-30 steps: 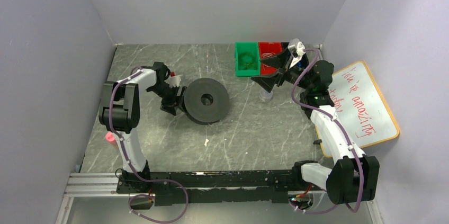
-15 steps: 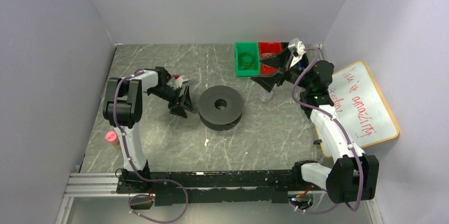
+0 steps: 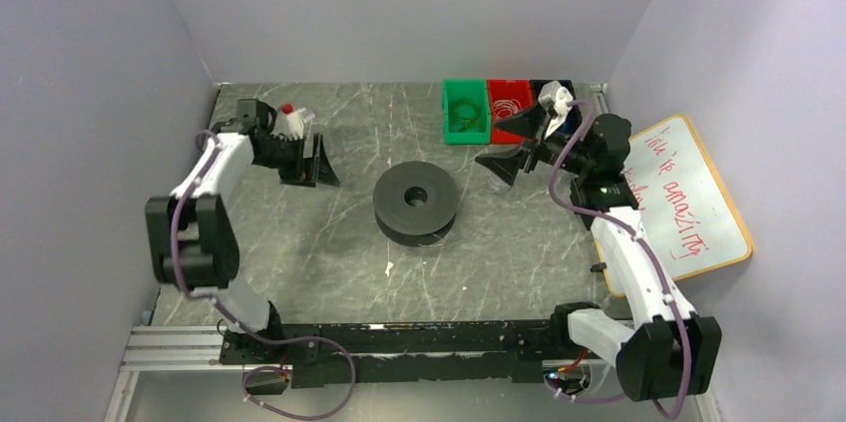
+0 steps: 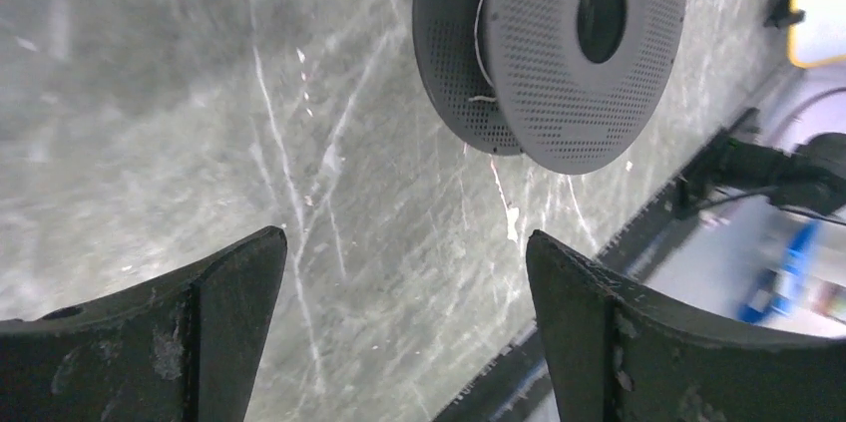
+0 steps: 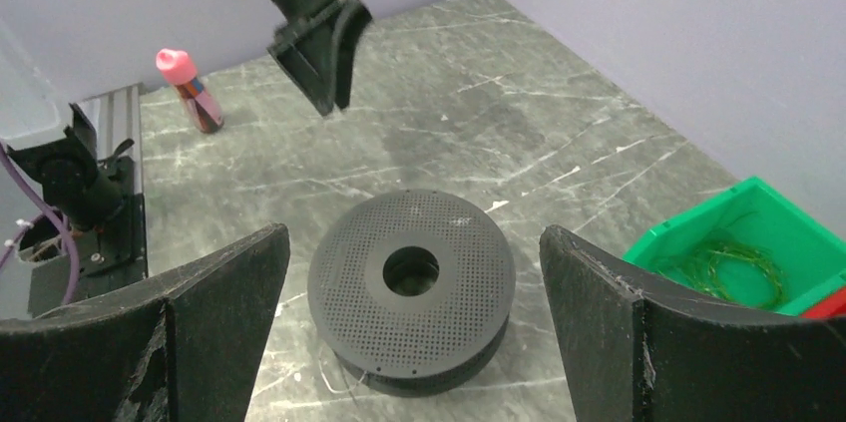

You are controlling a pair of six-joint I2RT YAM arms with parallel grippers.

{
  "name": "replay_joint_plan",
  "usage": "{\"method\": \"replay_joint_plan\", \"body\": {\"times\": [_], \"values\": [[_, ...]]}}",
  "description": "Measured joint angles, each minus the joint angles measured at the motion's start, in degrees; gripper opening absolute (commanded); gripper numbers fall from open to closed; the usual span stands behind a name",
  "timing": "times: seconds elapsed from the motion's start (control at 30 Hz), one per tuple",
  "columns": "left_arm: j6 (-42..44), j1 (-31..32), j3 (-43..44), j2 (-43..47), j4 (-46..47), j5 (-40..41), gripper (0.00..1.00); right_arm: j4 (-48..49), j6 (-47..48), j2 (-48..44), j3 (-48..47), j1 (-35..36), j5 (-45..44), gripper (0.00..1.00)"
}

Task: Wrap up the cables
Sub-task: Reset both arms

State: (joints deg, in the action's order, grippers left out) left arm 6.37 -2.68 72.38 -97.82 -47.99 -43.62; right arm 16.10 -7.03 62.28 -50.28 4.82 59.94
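The black perforated spool [image 3: 417, 201] lies flat in the middle of the table. A thin whitish cable [image 4: 481, 38] is wound between its flanges, and a short loose tail [image 5: 344, 380] curls out at its near side. My left gripper [image 3: 309, 163] hangs open and empty to the spool's left, well apart from it; in its wrist view the left gripper [image 4: 404, 242] frames bare table. My right gripper [image 3: 505, 143] is open and empty to the spool's right, near the bins, and in its own view the right gripper [image 5: 414, 232] looks down on the spool [image 5: 411, 277].
A green bin [image 3: 466, 111] with green wire and a red bin [image 3: 510, 100] with whitish curls stand at the back right. A pink-capped bottle [image 5: 190, 90] stands by the left edge. A whiteboard [image 3: 688, 201] leans at the right. A white scrap [image 3: 388, 267] lies near the spool.
The spool slid right from against the left gripper to mid-table. The left gripper then opened wider and rose. The right gripper shifted slightly.
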Motion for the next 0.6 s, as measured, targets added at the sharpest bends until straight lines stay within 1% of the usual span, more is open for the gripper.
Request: {"method": "replay_joint_plan", "body": {"times": [0.13,0.27,0.33,0.47,0.6], "values": [[0.1,0.0,-1.8,13.7,2.7,4.2,0.94,-12.7,8.3,-3.9,-3.0,0.1,-1.7,0.99],[0.7,0.0,-2.7,24.5,3.1,8.5,0.94,-29.7,17.4,-7.0,-9.1,0.2,-6.4,0.99],[1.4,0.0,-2.7,28.8,3.1,10.6,0.94,-35.9,20.3,-8.2,-11.3,0.2,-9.2,0.99],[3.9,0.0,-2.5,36.4,1.7,12.0,0.94,-44.2,20.4,-12.3,-12.2,0.2,-17.2,0.99],[7.3,0.0,-1.5,44.1,-2.4,11.5,0.94,-48.2,19.0,-20.1,-10.7,0.2,-25.6,0.99]]}}
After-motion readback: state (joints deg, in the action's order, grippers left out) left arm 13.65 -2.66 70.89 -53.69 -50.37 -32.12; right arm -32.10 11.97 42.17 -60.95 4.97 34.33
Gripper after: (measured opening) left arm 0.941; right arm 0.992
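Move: The spool lies about 16 cm to the left gripper's right, some 3 cm back and 8 cm below; the pink-capped bottle stands about 14 cm back and 18 cm to that gripper's left. From the right gripper the spool is level ahead, about 12 cm to the left and 29 cm down. The clear jar is roughly 7 cm ahead and 6 cm right of this hand, the green bin some 21 cm straight ahead, both about 30 cm below. Lift the empty left gripper about 18 cm, away from the spool, drawing it back only after the rise is under way and swinging its fingers forward and up by some 45 degrees. Meanwhile withdraw the right gripper to its right and back, also away from the spool, turning it clockwise and dipping its leftward-pointing fingers. Keep both grippers wide open and touching nothing. ##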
